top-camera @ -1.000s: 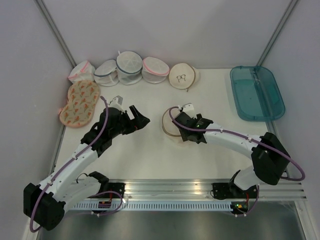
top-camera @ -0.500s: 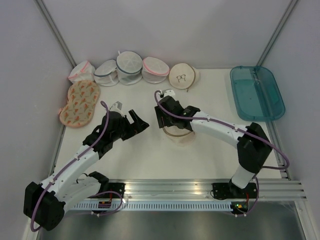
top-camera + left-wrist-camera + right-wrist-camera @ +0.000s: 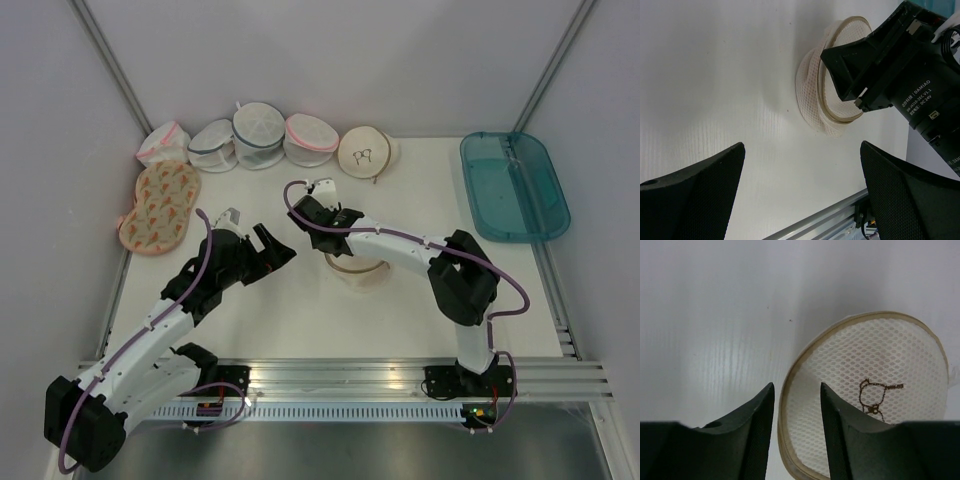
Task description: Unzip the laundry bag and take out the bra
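The laundry bag (image 3: 358,268) lies mid-table, cream mesh with a tan zip rim. The left wrist view shows the bag (image 3: 812,95) with its two halves a little offset. My right gripper (image 3: 303,212) hangs over the bag's far-left edge. In the right wrist view, the bag (image 3: 860,360) shows a dark drawn outline, and its rim passes under the gap of my right gripper (image 3: 796,385), whose jaws stand apart. My left gripper (image 3: 278,243) is wide open to the left of the bag, and in its own view the left gripper (image 3: 802,150) has only bare table between its fingers. The bra is hidden.
A second cream bag with a bra outline (image 3: 365,152) sits at the back. Several white mesh bags (image 3: 260,135) line the back left, beside a flat orange-patterned bag (image 3: 160,205). A teal tray (image 3: 513,185) is at the far right. A metal rail (image 3: 350,375) runs along the near edge.
My right gripper swept left across the bag, from its right side to its far-left edge, and its jaws narrowed. The left gripper stayed open and almost still.
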Controlling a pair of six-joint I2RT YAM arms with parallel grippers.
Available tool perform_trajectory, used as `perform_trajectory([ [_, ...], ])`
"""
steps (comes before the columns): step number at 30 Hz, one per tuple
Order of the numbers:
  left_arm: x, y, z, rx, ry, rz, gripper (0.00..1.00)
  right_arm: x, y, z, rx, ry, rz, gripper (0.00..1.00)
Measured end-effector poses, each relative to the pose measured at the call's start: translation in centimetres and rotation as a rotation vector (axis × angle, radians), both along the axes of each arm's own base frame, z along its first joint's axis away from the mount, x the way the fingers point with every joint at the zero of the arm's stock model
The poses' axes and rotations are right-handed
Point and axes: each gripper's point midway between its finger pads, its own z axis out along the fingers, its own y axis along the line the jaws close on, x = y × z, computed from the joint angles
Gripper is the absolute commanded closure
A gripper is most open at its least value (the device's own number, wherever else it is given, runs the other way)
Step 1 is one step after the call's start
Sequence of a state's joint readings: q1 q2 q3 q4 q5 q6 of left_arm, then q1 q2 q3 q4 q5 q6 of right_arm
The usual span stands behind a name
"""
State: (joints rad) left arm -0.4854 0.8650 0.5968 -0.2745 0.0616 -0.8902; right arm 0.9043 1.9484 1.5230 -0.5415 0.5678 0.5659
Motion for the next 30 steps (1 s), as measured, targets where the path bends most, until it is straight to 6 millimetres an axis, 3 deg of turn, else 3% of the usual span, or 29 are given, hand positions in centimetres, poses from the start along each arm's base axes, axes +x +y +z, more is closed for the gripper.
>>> perform_trajectory([
  [8,0.0,0.0,0.0,0.000,0.000,0.000,0.00,-0.1,-1.5,-0.8,-0.066,-0.004,-0.048,0.64],
  [11,0.0,0.0,0.0,0.000,0.000,0.000,0.01,-0.1,-1.6,-0.8,-0.070,-0.004,-0.054,0.90],
  [13,0.0,0.0,-0.1,0.001,0.002,0.001,0.01,-0.1,-1.7,-0.9,-0.071,-0.003,-0.057,0.99],
  [22,0.0,0.1,-0.3,0.003,0.006,0.001,0.01,-0.4,-3.1,-0.2,-0.102,-0.024,-0.092,1.00],
  [30,0.6,-1.0,-0.5,-0.020,0.006,-0.031,0.01,-2.0,-7.1,4.0,-0.094,-0.093,-0.169,0.99],
])
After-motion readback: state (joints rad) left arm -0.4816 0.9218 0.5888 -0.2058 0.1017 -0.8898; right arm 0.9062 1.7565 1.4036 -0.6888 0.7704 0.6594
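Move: The free edge of the unzipped laundry bag's lid already lies between my half-open right fingertips, about 1 cm below the hand point. The laundry bag's middle is some 6 cm to the right, 3 cm back and 5 cm below that hand; a spare beige bag stands about 26 cm ahead and 10 cm right, and a pink-rimmed bag 29 cm ahead, 1 cm left. From my left hand the lid edge is roughly 10 cm ahead, 10 cm right, 7 cm lower. I ease my right hand about 2 cm right and a touch down while the fingers go from half open to shut, pinching the lid's left edge. Keeping that pinch, I draw the edge some 5 cm to the right and 5 cm up, drifting back a little and turning the wrist slightly clockwise, to peel the lid off the bag. ##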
